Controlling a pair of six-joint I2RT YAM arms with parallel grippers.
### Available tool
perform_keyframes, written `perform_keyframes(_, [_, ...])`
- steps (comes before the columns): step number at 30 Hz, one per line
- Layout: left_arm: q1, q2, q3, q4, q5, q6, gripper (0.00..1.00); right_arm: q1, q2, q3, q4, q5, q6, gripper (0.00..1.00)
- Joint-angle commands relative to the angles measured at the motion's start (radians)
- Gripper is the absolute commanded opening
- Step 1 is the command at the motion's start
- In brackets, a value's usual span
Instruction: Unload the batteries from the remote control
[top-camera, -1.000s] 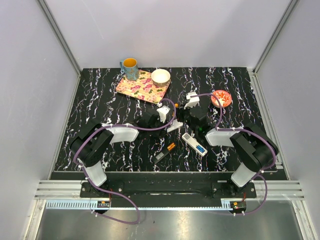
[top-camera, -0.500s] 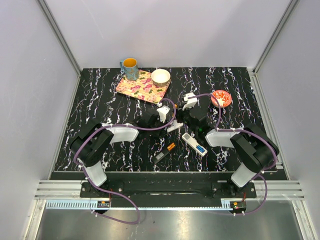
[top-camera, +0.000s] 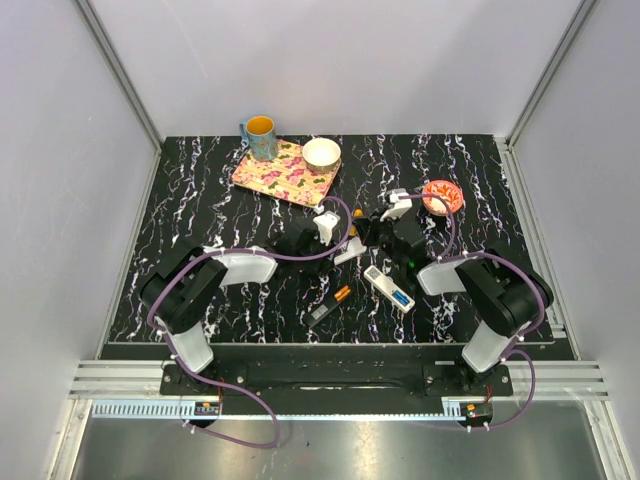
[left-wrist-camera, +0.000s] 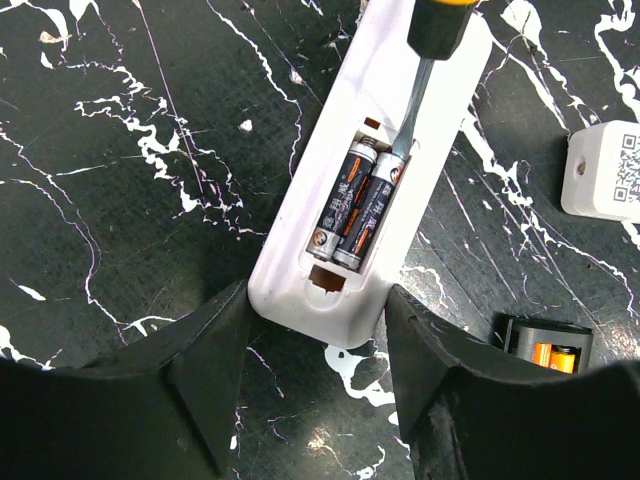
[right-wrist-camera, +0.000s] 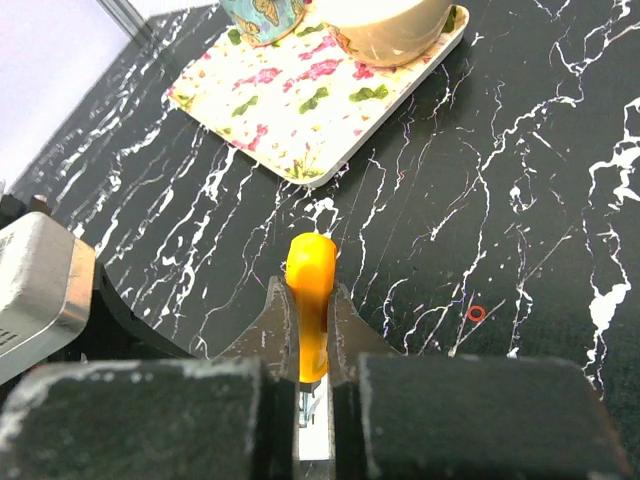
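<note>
A white remote (left-wrist-camera: 400, 100) lies back-up with its battery bay open. Two black-and-orange batteries (left-wrist-camera: 352, 202) sit side by side in the bay. My left gripper (left-wrist-camera: 316, 298) is shut on the remote's near end, one finger on each side; it also shows in the top view (top-camera: 345, 250). My right gripper (right-wrist-camera: 307, 290) is shut on the orange handle of a screwdriver (right-wrist-camera: 310, 270). The screwdriver's blade (left-wrist-camera: 410, 110) reaches down to the far end of the batteries. In the top view the right gripper (top-camera: 368, 225) is just beyond the remote (top-camera: 350, 253).
A second white remote (top-camera: 388, 288) holding two blue cells lies near the front. A black piece with two orange cells (top-camera: 330, 305) lies left of it. At the back stand a floral tray (top-camera: 285, 172), mug (top-camera: 259, 136), white bowl (top-camera: 321, 153) and red bowl (top-camera: 442, 196).
My right wrist has swung a little to the right with the screwdriver still in its grip. The left arm and the remote have not moved.
</note>
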Motion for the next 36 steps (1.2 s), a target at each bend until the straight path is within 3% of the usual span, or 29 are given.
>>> perform_keyframes(1, [0.001, 0.044, -0.030, -0.067, 0.055, -0.031, 0.34, -0.030, 0.049, -0.052, 0.142, -0.145, 0.173, 0.00])
perform_keyframes(13, [0.003, 0.049, -0.028, -0.067, 0.052, -0.033, 0.31, -0.077, 0.074, -0.100, 0.337, -0.214, 0.385, 0.00])
perform_keyframes(23, [0.004, 0.037, -0.033, -0.061, 0.038, -0.046, 0.31, -0.080, 0.056, -0.100, 0.319, -0.214, 0.391, 0.00])
perform_keyframes(26, [0.009, 0.014, -0.040, -0.041, 0.055, -0.059, 0.36, -0.081, 0.037, -0.104, 0.282, -0.199, 0.362, 0.00])
perform_keyframes(31, [0.018, -0.035, -0.048, -0.028, 0.066, -0.072, 0.70, -0.081, -0.009, -0.090, 0.212, -0.174, 0.284, 0.00])
perform_keyframes(34, [0.024, -0.094, -0.068, -0.016, 0.084, -0.085, 0.83, -0.080, -0.044, -0.064, 0.151, -0.163, 0.215, 0.00])
perform_keyframes(35, [0.033, -0.126, -0.074, -0.013, 0.101, -0.089, 0.96, -0.078, -0.059, -0.054, 0.134, -0.163, 0.197, 0.00])
perform_keyframes(36, [0.039, -0.144, -0.080, -0.010, 0.106, -0.094, 0.99, -0.080, -0.066, -0.043, 0.102, -0.165, 0.164, 0.00])
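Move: Just right of the left fingers, which still grip the white remote's near end, lie its two batteries, some 3 cm ahead, 4 cm right and 1 cm lower. From the right hand, holding the orange screwdriver with its tip at one battery, they lie about 2 cm back, 2 cm left and 9 cm below. From the left hand, the dark remote is roughly 11 cm back and 1 cm left; the QR-coded remote, about 6 cm back and 11 cm right. Levering at the battery's far end, the right hand swings about 2 cm right while tipping the screwdriver handle over to the right by some 20 degrees, then lifts and comes back left and towards its base, sinking a little afterwards; the tip comes free of the compartment. The left hand holds the remote's end nearly to the last, then opens, lets go and starts easing back and up. ##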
